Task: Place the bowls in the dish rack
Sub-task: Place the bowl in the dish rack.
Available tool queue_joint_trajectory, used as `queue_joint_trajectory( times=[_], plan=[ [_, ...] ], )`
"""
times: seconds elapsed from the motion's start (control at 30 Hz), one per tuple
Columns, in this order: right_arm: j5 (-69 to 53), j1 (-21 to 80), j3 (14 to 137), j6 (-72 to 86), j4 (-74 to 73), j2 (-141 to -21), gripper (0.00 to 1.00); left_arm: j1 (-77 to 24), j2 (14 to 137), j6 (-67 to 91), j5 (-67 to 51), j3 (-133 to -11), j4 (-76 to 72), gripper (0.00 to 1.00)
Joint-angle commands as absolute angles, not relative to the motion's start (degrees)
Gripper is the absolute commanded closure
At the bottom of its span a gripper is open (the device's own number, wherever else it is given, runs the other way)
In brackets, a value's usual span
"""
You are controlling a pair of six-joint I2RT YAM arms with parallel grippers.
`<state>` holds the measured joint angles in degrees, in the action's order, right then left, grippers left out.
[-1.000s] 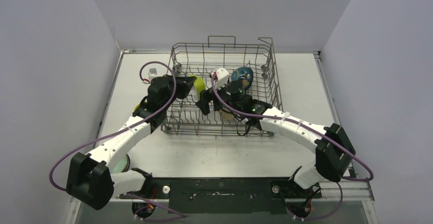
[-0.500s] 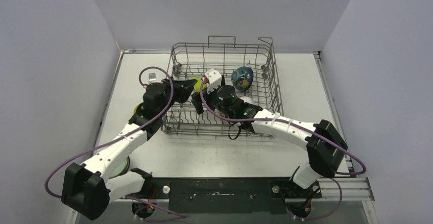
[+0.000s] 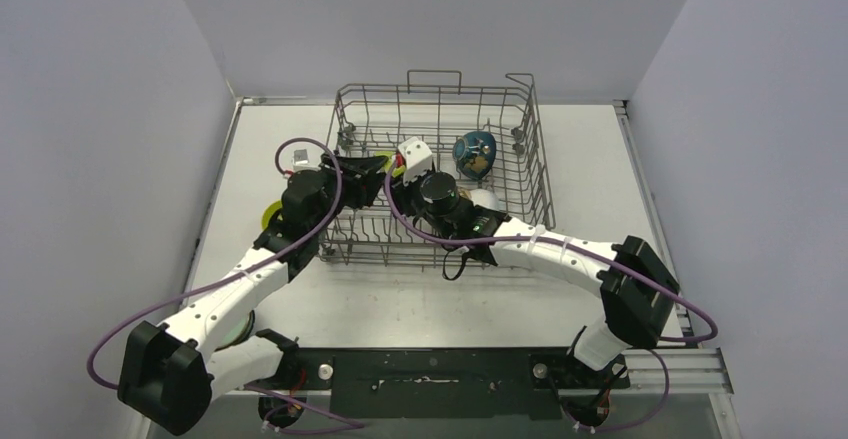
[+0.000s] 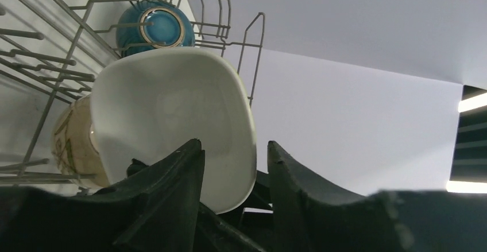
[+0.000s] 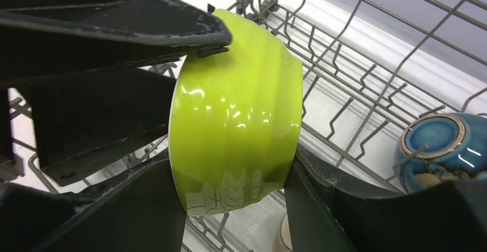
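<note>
A lime bowl with a white inside hangs on its side over the left part of the dish rack. My right gripper is shut on it, one finger on each side of its wall. My left gripper is open: its jaws straddle the bowl's rim with a gap on the outer side, and one fingertip touches the rim. From above, both grippers meet at the rack's left, left gripper beside right gripper. A dark blue bowl stands on edge in the rack's far right.
A beige patterned bowl leans among the tines below the blue bowl. On the table left of the rack lies a yellow bowl, and a pale green bowl sits near the left arm's base. Rack walls surround both grippers.
The right gripper has closed on the lime bowl. The left gripper's jaws, shut on the bowl's rim before, have opened. The left gripper has shifted slightly toward the front, the right one slightly toward the back.
</note>
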<state>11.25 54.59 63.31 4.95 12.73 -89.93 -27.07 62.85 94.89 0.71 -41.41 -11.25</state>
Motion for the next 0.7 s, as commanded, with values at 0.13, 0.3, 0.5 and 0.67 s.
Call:
queue_joint_trajectory(
  times=[0.13, 0.3, 0.5, 0.67],
  plan=[
    [15.71, 52.56, 64.56, 8.58, 9.62, -86.21, 0.95, -26.3, 58.31, 87.63, 2.28, -38.5, -15.85, 0.26],
    [9.89, 46.45, 64.43, 14.8, 5.57, -85.16, 0.95, -23.84, 56.14, 79.67, 0.58, -37.63, -17.17, 0.14],
    [1.31, 39.42, 64.49, 18.28, 3.31, -84.64, 0.95, -19.88, 55.13, 71.55, -7.31, -38.07, -18.53, 0.1],
    [-6.14, 36.18, 66.59, 19.55, 1.52, -84.43, 0.95, -18.06, 54.47, 63.4, -12.66, -39.73, -13.85, 0.09]
  ],
)
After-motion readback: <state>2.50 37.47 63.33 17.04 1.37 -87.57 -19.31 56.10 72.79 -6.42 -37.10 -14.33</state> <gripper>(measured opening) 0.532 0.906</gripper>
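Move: Already in the right hand's grip, the green bowl is bound for the free tines about 10 cm to that hand's right, 8 cm ahead and some 12 cm below. The blue bowl stands about 6 cm right of that spot; the beige bowl is 10 cm right of the right hand, 4 cm back and 14 cm down. From the left hand the green bowl's middle is about 5 cm ahead and 2 cm right, nearly level. Letting go of the green bowl's rim, the left fingers spread from part-open to nearly wide and that hand backs off some 4 cm to its left, rolling as it clears. The right hand keeps its pinch and carries the bowl about 10 cm right and 6 cm forward over the rack, sinking slightly, turning clockwise and tipping its fingers down, towards the spot beside the blue bowl. ##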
